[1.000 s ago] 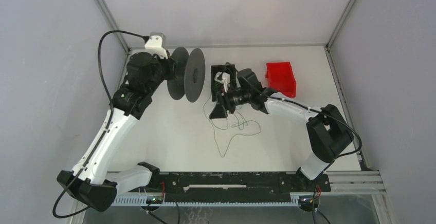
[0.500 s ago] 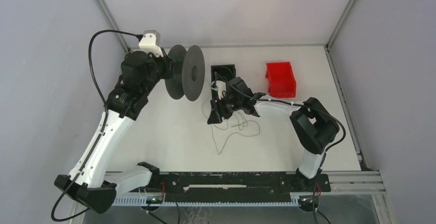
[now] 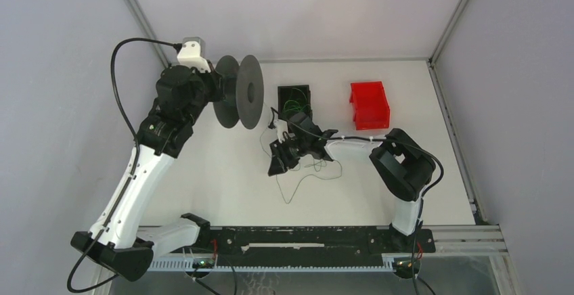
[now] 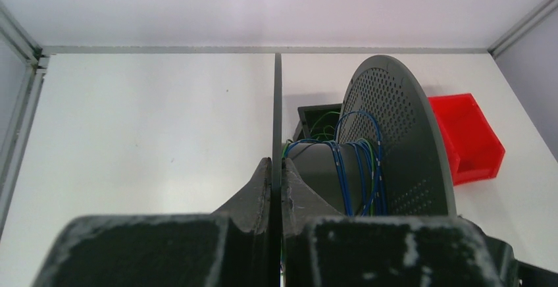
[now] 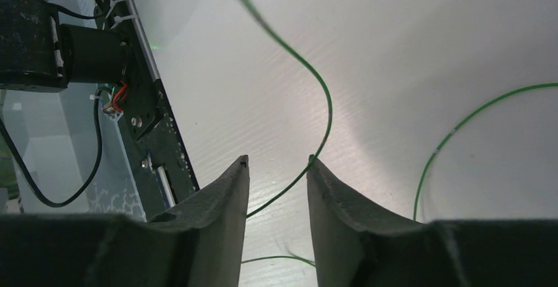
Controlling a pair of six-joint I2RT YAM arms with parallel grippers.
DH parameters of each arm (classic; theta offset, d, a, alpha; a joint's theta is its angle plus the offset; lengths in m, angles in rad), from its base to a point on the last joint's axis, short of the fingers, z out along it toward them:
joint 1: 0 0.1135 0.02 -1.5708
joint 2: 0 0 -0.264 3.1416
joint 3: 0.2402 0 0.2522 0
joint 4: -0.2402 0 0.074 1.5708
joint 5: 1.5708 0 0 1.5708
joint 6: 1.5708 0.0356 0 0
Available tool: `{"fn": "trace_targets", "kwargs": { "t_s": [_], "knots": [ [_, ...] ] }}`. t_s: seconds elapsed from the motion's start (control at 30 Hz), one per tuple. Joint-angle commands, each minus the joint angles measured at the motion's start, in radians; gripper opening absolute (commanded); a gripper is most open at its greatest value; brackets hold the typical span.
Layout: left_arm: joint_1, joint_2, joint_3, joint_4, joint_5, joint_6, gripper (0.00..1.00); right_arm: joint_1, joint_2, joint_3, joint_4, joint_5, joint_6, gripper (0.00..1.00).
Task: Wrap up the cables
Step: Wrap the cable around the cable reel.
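Observation:
Thin green cables [image 3: 302,174] lie in loose loops on the white table, in front of the right gripper. My right gripper [image 3: 276,164] hangs low over them. In the right wrist view its jaws [image 5: 277,162] stand open, and one green cable [image 5: 327,103] runs slantwise across the gap, brushing the right fingertip. My left gripper [image 4: 277,166] is shut on the thin near flange of a grey spool [image 3: 241,93], held upright at the back left. Blue and green wire is wound on the spool's hub [image 4: 355,168].
A black open box [image 3: 294,95] with green wire in it stands behind the right gripper. To its right sits a red bin [image 3: 369,103]. The black rail [image 3: 298,239] with the arm bases runs along the near edge.
The right arm folded back and swung its gripper nearer and leftward, down over the loose green loops, and its jaws narrowed somewhat. The left arm shifted the spool slightly left.

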Motion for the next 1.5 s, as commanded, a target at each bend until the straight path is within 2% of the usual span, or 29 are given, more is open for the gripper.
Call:
{"fn": "trace_targets", "kwargs": {
  "t_s": [0.0,0.2,0.37,0.7,1.0,1.2,1.47],
  "knots": [
    [0.01,-0.016,0.088,0.096,-0.074,-0.01,0.0,0.006,-0.009,-0.005,0.042,-0.038,0.009,0.4],
    [0.011,-0.002,0.08,0.127,-0.119,0.016,0.0,0.01,-0.063,-0.005,-0.011,-0.07,-0.081,0.08],
    [0.01,0.021,0.076,0.147,-0.149,0.013,0.0,0.043,-0.136,-0.004,-0.093,-0.103,-0.196,0.01],
    [0.007,0.089,0.066,0.17,-0.24,0.012,0.0,0.164,-0.221,0.08,-0.281,-0.122,-0.369,0.0],
    [-0.063,0.095,-0.06,0.263,-0.319,0.088,0.0,0.19,-0.218,0.363,-0.496,-0.145,-0.409,0.0],
    [-0.121,0.084,-0.141,0.297,-0.329,0.118,0.0,0.135,-0.211,0.515,-0.554,-0.17,-0.359,0.0],
    [-0.182,0.058,-0.223,0.322,-0.242,0.196,0.0,-0.005,-0.192,0.684,-0.576,-0.169,-0.317,0.0]
  ]
}}
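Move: The green cable already runs between the right hand's open fingertips, practically at the hand point. From there the reel held by the left hand is about 13 cm ahead, 6 cm left and 28 cm higher; loose cable loops lie some 12 cm right, level, 6 cm below, and the black box about 18 cm ahead, 6 cm right, 5 cm below. From the left hand, that cable stretch is roughly 11 cm back, 9 cm right, 32 cm down; the reel's middle is about 4 cm ahead, 5 cm right and 4 cm below. The green cable gets pinched as the right fingers shut; that hand draws it back about 9 cm, then lifts it some 22 cm, coming forward again towards the reel's near side while swinging counter-clockwise. The left hand, still gripping the reel by its flange, drifts forward 4 cm, then sinks about 8 cm with a swing back to the right, its left side rolling up. ##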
